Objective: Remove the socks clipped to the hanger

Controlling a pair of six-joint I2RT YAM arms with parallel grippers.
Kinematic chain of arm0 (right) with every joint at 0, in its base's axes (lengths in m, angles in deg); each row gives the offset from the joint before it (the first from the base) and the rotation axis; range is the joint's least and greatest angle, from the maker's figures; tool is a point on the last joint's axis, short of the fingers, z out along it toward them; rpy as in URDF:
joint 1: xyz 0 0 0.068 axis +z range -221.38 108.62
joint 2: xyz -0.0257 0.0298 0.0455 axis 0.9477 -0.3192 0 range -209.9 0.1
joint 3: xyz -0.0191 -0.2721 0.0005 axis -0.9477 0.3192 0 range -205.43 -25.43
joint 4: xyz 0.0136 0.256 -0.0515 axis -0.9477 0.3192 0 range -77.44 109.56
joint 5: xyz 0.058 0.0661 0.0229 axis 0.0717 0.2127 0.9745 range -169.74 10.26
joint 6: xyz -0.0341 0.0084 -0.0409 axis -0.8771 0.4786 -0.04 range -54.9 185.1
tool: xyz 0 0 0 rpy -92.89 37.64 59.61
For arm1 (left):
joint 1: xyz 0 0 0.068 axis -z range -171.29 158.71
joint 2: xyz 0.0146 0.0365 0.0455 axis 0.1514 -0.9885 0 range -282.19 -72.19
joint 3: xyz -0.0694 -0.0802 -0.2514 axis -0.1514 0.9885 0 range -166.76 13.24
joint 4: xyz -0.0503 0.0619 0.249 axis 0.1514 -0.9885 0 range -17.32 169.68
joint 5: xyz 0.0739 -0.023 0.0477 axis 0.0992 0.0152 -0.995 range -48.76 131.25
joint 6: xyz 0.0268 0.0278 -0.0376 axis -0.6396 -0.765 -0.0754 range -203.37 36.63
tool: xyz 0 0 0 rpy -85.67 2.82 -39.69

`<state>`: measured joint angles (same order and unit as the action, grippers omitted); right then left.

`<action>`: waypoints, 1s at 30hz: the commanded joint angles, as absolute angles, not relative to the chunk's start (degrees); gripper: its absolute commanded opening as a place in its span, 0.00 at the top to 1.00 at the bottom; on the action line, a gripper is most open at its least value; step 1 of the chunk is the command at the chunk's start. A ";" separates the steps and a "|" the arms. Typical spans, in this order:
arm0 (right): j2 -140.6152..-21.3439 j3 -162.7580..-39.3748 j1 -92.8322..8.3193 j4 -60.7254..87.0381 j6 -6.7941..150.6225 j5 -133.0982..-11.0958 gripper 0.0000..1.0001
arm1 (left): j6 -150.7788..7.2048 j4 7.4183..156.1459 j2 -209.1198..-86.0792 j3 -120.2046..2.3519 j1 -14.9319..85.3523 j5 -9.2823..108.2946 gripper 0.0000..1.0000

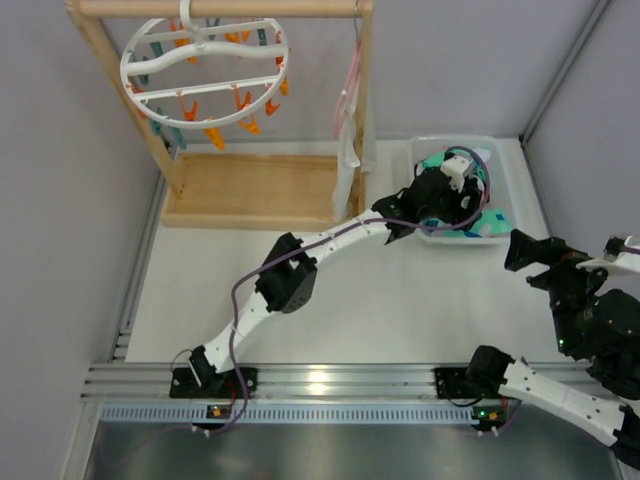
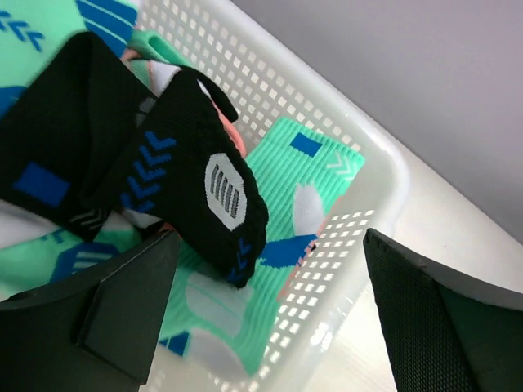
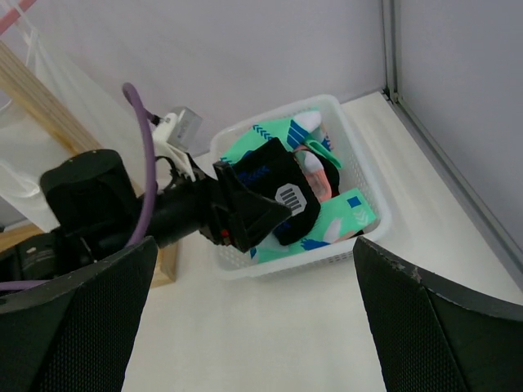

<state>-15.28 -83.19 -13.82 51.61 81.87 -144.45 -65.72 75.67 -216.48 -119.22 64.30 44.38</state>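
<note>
The white ring hanger (image 1: 205,75) hangs at the back left with orange and teal clips; I see no sock on it. The socks lie in a white basket (image 1: 505,165): a black one with blue chevrons (image 2: 188,163), mint-teal ones (image 2: 315,171) and a bit of salmon-pink (image 3: 315,175). My left gripper (image 2: 271,245) is open and empty just above the socks, over the basket's near side (image 1: 462,205). My right gripper (image 3: 255,245) is open and empty, off the table's right side (image 1: 520,250), facing the basket (image 3: 327,257).
The hanger hangs from a wooden rack with a flat base (image 1: 250,190). A long white and pink cloth (image 1: 348,130) hangs at the rack's right post, next to the basket. Grey walls close in left and right. A metal rail (image 1: 320,380) runs along the near edge.
</note>
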 commanded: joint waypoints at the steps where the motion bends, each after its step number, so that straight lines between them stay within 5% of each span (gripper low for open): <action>1: -16.95 -84.23 -14.34 51.50 82.06 -144.16 0.00 | -68.08 75.90 -205.02 -115.44 64.43 37.66 0.02; 7: -19.40 -84.85 -14.26 51.67 81.80 -142.06 0.00 | -67.72 71.26 -196.32 -106.04 65.66 30.18 0.02; 23: -36.63 -85.11 -16.70 46.40 78.37 -129.08 0.01 | -59.20 63.78 -157.20 -57.00 69.97 2.15 0.01; 30: -41.03 -80.28 -45.06 42.71 78.20 -101.02 0.00 | -54.89 51.13 -140.52 -48.46 64.63 -2.01 0.01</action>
<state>-40.59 -82.25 -37.49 47.46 78.92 -114.94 -58.00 57.20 -147.63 -50.52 68.35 1.61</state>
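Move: The black sock lies on the heap in the white bin, about 6 cm ahead of the open left hand, neither left nor right of it and some 11 cm below. The green sock along the bin's near side is about 3 cm back and 4 cm to that hand's right; the wooden stand's near right corner is about 24 cm left and 6 cm back. From the raised right hand the black sock is roughly 28 cm ahead, 7 cm left and 31 cm down, the bin's front rim about 15 cm ahead and 5 cm left. The left hand, already open, lifts about 8 cm clear of the black sock and the bin, then sweeps some 34 cm to the left and about 11 cm back, sinking slightly and turning counter-clockwise, until it is before the wooden stand. The right hand, empty and open throughout, starts slowly, swings about 10 cm left, then heads forward and down towards the bin, easing back right at the end as its fingers tip down some 20 degrees. ##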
